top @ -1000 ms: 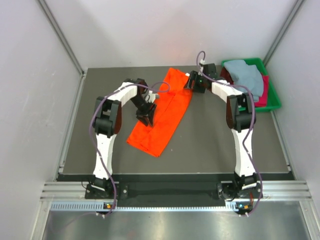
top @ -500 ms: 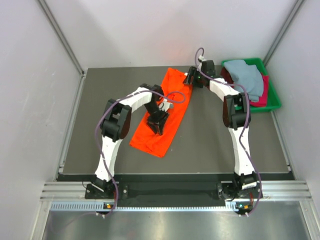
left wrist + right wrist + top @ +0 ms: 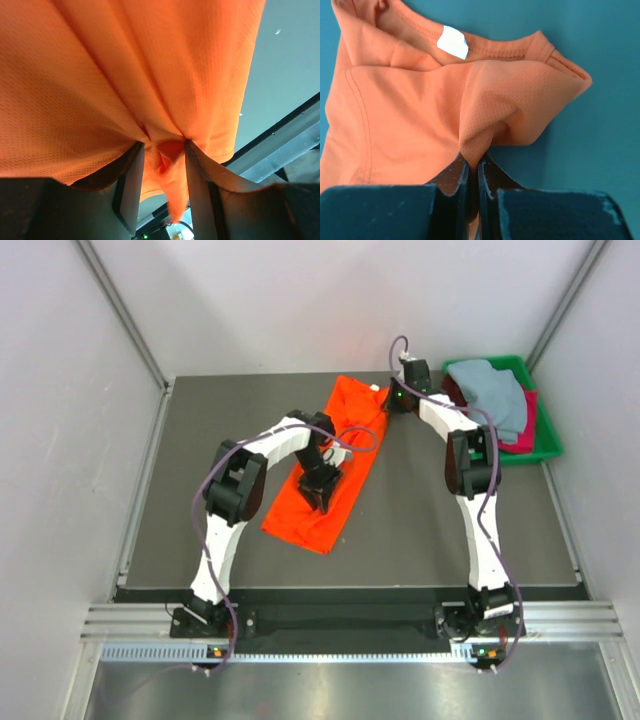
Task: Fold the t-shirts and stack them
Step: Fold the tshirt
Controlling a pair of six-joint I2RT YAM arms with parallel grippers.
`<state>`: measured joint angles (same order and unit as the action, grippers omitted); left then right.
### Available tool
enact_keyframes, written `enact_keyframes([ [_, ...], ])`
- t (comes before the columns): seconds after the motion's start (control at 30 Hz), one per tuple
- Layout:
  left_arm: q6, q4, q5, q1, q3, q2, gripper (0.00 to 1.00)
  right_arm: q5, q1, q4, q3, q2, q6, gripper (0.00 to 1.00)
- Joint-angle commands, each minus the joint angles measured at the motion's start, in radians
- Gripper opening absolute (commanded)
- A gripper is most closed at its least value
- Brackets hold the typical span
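Note:
The bright orange t-shirt [image 3: 358,410] lies as a long narrow strip slanting from the back middle of the table toward the front left. My left gripper [image 3: 322,490] stands over its middle. In the left wrist view the gripper [image 3: 165,160] is part open around a bunched fold of the orange cloth [image 3: 125,75]. My right gripper [image 3: 390,405] is at the shirt's far end, beside the collar. In the right wrist view it [image 3: 472,162] pinches a raised fold of the orange shirt [image 3: 410,115] near the white label [image 3: 452,42].
A green tray [image 3: 551,435] stands at the back right and holds a pale grey-blue t-shirt [image 3: 495,392] on top of a crimson one [image 3: 527,425]. White walls close in the dark table on both sides and at the back.
My right gripper went from open to shut on the shirt's far end. My left gripper moved right and nearer over the shirt, dragging cloth with it.

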<state>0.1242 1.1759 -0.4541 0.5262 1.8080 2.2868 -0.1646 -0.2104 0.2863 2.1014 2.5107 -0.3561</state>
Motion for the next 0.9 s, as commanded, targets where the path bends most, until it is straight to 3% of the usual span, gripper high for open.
enact_keyframes([
  [0.0,0.002,-0.071,-0.004,0.072,-0.019,0.037,0.43,0.059,0.025,-0.024,0.106,0.037,0.045,0.00],
  [0.53,-0.009,-0.070,0.095,0.230,0.128,0.086,0.42,-0.010,0.006,-0.151,0.309,0.172,-0.017,0.01],
  [0.6,-0.008,-0.070,0.110,0.236,0.128,0.076,0.42,-0.018,0.006,-0.160,0.309,0.168,-0.006,0.05],
  [0.67,-0.009,-0.068,0.127,0.239,0.134,0.059,0.45,-0.018,0.008,-0.156,0.298,0.145,0.008,0.39],
  [0.73,-0.002,-0.068,0.208,0.235,0.136,0.013,0.50,-0.015,0.011,-0.142,0.241,0.103,0.029,0.58],
  [0.77,0.002,-0.067,0.250,0.232,0.136,-0.010,0.58,-0.012,0.012,-0.133,0.217,0.047,0.035,0.69],
  [0.8,0.002,-0.076,0.273,0.224,0.129,-0.036,0.70,-0.010,0.017,-0.127,0.191,0.016,0.049,0.71],
  [0.87,0.009,-0.081,0.284,0.187,0.129,-0.111,0.77,-0.001,0.035,-0.089,0.109,-0.080,0.057,0.76],
])
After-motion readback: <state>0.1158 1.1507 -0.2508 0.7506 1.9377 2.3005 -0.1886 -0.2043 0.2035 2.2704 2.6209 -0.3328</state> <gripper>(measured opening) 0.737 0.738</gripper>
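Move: The left fingertips, half open, already rest on the folded t-shirt strip; the near hem's middle lies about 9 cm back and 6 cm left of them, the strip's middle some 12 cm ahead and 2 cm right. The right fingers already pinch the shoulder corner: the table's far edge is roughly 12 cm straight ahead, the collar label about 6 cm ahead and 3 cm left, the green bin some 29 cm to the right, level with them. Sweep the left gripper about 6 cm right, pressing its half-open fingertips on the cloth to drag the near part along, turning some 10 degrees clockwise. Meanwhile pull the pinched corner forward about 4.5 cm with the right, drifting slightly left and tipping the fingers up a little. Then spread both grippers wide, let go and begin to lift. ##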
